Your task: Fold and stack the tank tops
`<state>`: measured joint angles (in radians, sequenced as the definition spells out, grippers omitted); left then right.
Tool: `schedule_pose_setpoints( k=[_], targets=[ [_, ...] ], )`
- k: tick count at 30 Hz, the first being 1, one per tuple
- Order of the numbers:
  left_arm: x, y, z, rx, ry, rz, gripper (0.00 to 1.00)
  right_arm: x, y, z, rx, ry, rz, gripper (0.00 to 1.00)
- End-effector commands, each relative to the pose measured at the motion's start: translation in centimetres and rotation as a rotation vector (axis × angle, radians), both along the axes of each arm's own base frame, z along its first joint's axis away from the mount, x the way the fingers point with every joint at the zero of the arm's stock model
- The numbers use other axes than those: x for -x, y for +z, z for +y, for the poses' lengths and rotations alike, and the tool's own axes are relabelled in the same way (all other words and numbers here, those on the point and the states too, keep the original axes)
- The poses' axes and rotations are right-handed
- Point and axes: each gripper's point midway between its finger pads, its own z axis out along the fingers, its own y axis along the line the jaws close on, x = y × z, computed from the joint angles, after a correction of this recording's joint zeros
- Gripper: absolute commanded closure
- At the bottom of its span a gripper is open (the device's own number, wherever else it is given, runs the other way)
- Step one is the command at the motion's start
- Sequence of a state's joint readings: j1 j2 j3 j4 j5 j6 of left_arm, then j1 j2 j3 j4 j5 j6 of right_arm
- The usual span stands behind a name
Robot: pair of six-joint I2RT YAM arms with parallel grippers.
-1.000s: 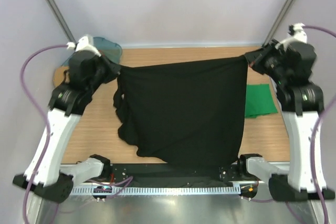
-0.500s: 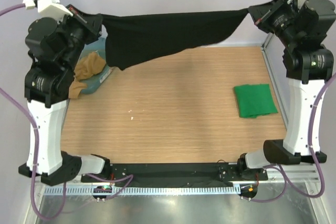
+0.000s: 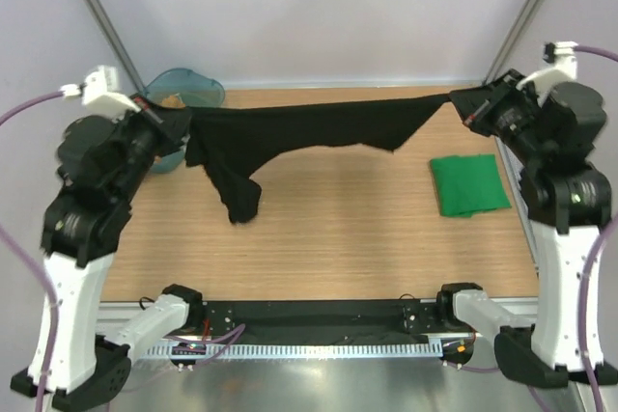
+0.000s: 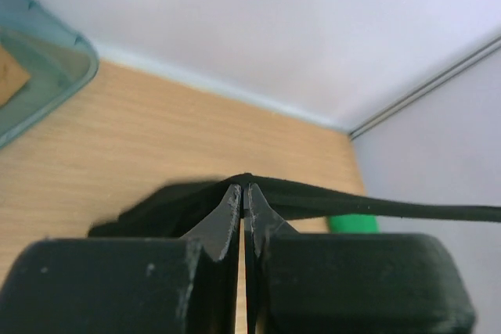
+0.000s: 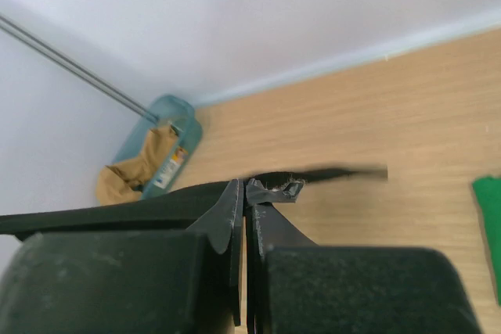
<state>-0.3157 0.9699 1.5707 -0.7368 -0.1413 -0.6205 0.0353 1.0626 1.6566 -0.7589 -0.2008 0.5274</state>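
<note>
The black tank top [image 3: 309, 127] hangs stretched in the air across the far part of the table, a loose fold drooping at its left. My left gripper [image 3: 183, 123] is shut on its left corner, and my right gripper [image 3: 460, 103] is shut on its right corner. In the left wrist view the black fabric [image 4: 313, 197] runs off to the right from the closed gripper [image 4: 245, 191]. The right wrist view shows the black cloth [image 5: 117, 213] trailing left from the pinched gripper [image 5: 245, 187]. The green tank top [image 3: 469, 185] lies folded on the table at the right.
A teal bin [image 3: 183, 89] with tan cloth in it [image 5: 133, 170] stands at the back left corner. The wooden table [image 3: 328, 229] ends at a black rail along the near edge. Slanted frame posts [image 3: 92, 7] rise at both back corners.
Both arms swung the black tank top up off the table; it now hangs higher and nearer the table's far edge. The green tank top has not moved.
</note>
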Motion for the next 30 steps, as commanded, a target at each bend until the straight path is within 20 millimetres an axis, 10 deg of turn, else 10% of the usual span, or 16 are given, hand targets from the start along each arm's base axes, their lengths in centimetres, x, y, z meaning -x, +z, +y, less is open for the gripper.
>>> schedule_pose_setpoints(
  k=[1, 5, 9, 22, 27, 29, 30],
  targets=[
    [5.1, 7.3, 1.8, 0.075, 0.007, -0.218, 1.0, 5.3, 7.1, -1.0, 0.046, -0.031, -0.247, 0.99],
    [5.9, 8.4, 2.4, 0.076, 0.022, -0.234, 1.0, 6.5, 8.6, -1.7, 0.053, -0.07, -0.266, 0.99],
    [2.3, 4.2, 1.2, 0.049, 0.024, -0.101, 1.0, 3.2, 6.2, -1.8, 0.055, -0.08, -0.148, 0.99],
    [-14.1, -18.1, -2.5, -0.039, 0.042, 0.339, 1.0, -13.1, -15.0, -1.9, -0.02, -0.164, 0.33, 0.99],
    [-22.6, -28.0, -3.3, 0.004, 0.061, 0.498, 1.0, -21.6, -23.5, -1.0, -0.092, -0.17, 0.433, 0.99],
    [-26.1, -28.9, -3.9, 0.022, 0.047, 0.508, 1.0, -24.5, -25.0, -0.6, -0.129, -0.171, 0.44, 0.99],
    [-27.3, -32.9, -4.1, 0.01, 0.046, 0.586, 1.0, -26.9, -27.2, -0.4, -0.131, -0.169, 0.464, 0.99]
  ],
)
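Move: Both hands already grip the black tank top by its far edge. The bare table spot it is going to lies about 7 cm ahead, 23 to the right and 45 below the left hand, and 5 ahead, 17 to the left and 45 below the right. The folded green tank top is some 7 ahead, 16 right and 44 below the right hand; the basket about 25 ahead, 20 left and 40 below the left hand. Still gripping the tank top, both hands swing up and back 10 cm, then some 40 down and forward. ##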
